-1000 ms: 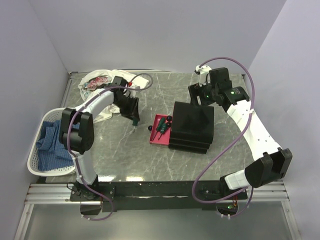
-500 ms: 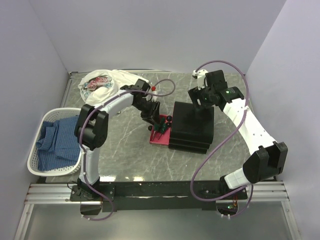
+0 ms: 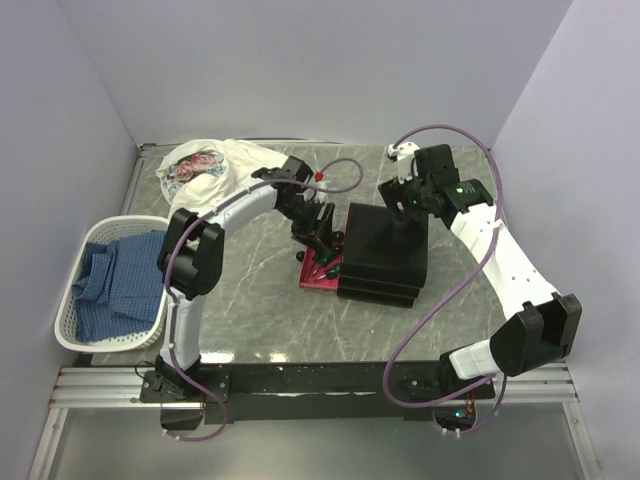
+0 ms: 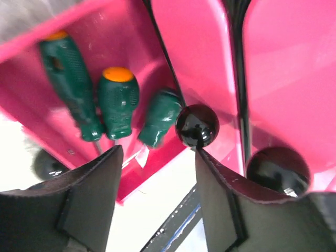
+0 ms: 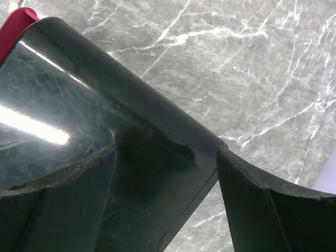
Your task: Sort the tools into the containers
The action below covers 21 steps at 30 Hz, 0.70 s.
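Three green-handled screwdrivers [image 4: 118, 102] lie side by side in the pulled-out pink-red drawer [image 4: 131, 37] of the black drawer unit [image 3: 385, 245]. In the top view they show as a green patch [image 3: 325, 262] in that drawer [image 3: 312, 278]. My left gripper [image 4: 157, 178] hangs just over the drawer's front, open, nothing between its fingers; its right finger [image 4: 236, 205] is close to a round black knob [image 4: 197, 126]. My right gripper [image 3: 403, 200] is open at the unit's far corner [image 5: 157, 115], one finger over the top and the other [image 5: 262, 210] past the edge. Other tools are out of view.
A white patterned cloth [image 3: 200, 170] lies at the back left of the marble table [image 3: 250, 300]. A white lattice basket [image 3: 75, 335] holding blue cloth sits at the left edge. A second knob [image 4: 278, 168] sits on a shut drawer below. Walls close in on both sides.
My left arm has swung right from the table's middle to the open drawer, and its jaws have widened. The right gripper stays at the unit's far corner.
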Each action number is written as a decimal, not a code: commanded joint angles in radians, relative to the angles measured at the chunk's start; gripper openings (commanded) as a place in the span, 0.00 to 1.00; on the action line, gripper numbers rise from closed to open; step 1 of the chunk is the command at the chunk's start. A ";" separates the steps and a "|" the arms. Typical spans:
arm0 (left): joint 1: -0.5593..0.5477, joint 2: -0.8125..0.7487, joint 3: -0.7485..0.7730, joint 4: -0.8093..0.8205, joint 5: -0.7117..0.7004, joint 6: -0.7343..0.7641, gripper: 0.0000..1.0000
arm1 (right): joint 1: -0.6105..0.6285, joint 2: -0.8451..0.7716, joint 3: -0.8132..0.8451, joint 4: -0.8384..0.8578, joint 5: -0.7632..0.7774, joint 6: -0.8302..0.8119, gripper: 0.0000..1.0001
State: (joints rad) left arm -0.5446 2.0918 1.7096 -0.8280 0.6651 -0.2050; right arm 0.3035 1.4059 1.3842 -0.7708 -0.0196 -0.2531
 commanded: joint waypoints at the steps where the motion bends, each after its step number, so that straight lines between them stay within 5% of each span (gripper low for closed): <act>1: 0.046 -0.042 0.058 0.020 -0.016 -0.001 0.65 | 0.000 -0.041 -0.005 0.015 -0.020 -0.012 0.84; 10: 0.094 -0.134 0.073 0.013 -0.186 0.044 0.65 | 0.002 -0.054 -0.002 0.015 -0.065 -0.009 0.84; 14: 0.135 -0.185 0.001 0.029 -0.243 0.055 0.44 | 0.000 -0.076 0.007 0.019 -0.040 -0.011 0.78; 15: 0.153 -0.188 -0.016 0.032 -0.242 0.067 0.29 | 0.000 -0.090 0.006 0.019 -0.033 -0.015 0.74; 17: 0.167 -0.197 -0.068 0.049 -0.226 0.075 0.05 | 0.002 -0.119 -0.001 0.016 -0.032 -0.028 0.39; 19: 0.176 -0.188 -0.108 0.058 -0.207 0.101 0.01 | 0.000 -0.143 -0.013 0.007 -0.037 -0.035 0.00; 21: 0.175 -0.168 -0.119 0.056 -0.182 0.139 0.01 | 0.000 -0.176 -0.030 -0.013 -0.069 -0.046 0.00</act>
State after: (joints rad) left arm -0.3744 1.9079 1.6379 -0.7883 0.4644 -0.1394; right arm 0.3035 1.3243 1.3781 -0.7727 -0.0647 -0.2749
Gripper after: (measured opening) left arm 0.019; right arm 0.030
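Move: The left hand, empty and half open, hangs over the open bottom drawer. Its black knob is about 6 cm to the left, 2 cm back and 5 cm down. The just-released screwdriver lies roughly 3 cm right, 3 cm back and 5 cm down; the other two lie about 6 cm below, some 1 cm left and level fore-and-aft. The drawer box is some 16 cm right, 2 cm back. From the right hand, the knob is about 26 cm left, 7 cm back and 17 cm down. Backing out empty from over the drawer, the left hand goes forward first, then mostly left and up, about 11 cm in all, away from the screwdrivers to clear space forward and left of the drawer's knob. The wrist turns some 20 degrees, swinging the fingertips forward, and the fingers shut late on nothing. The right hand, above the box, rises about 2.5 cm near the end and shuts empty too. ##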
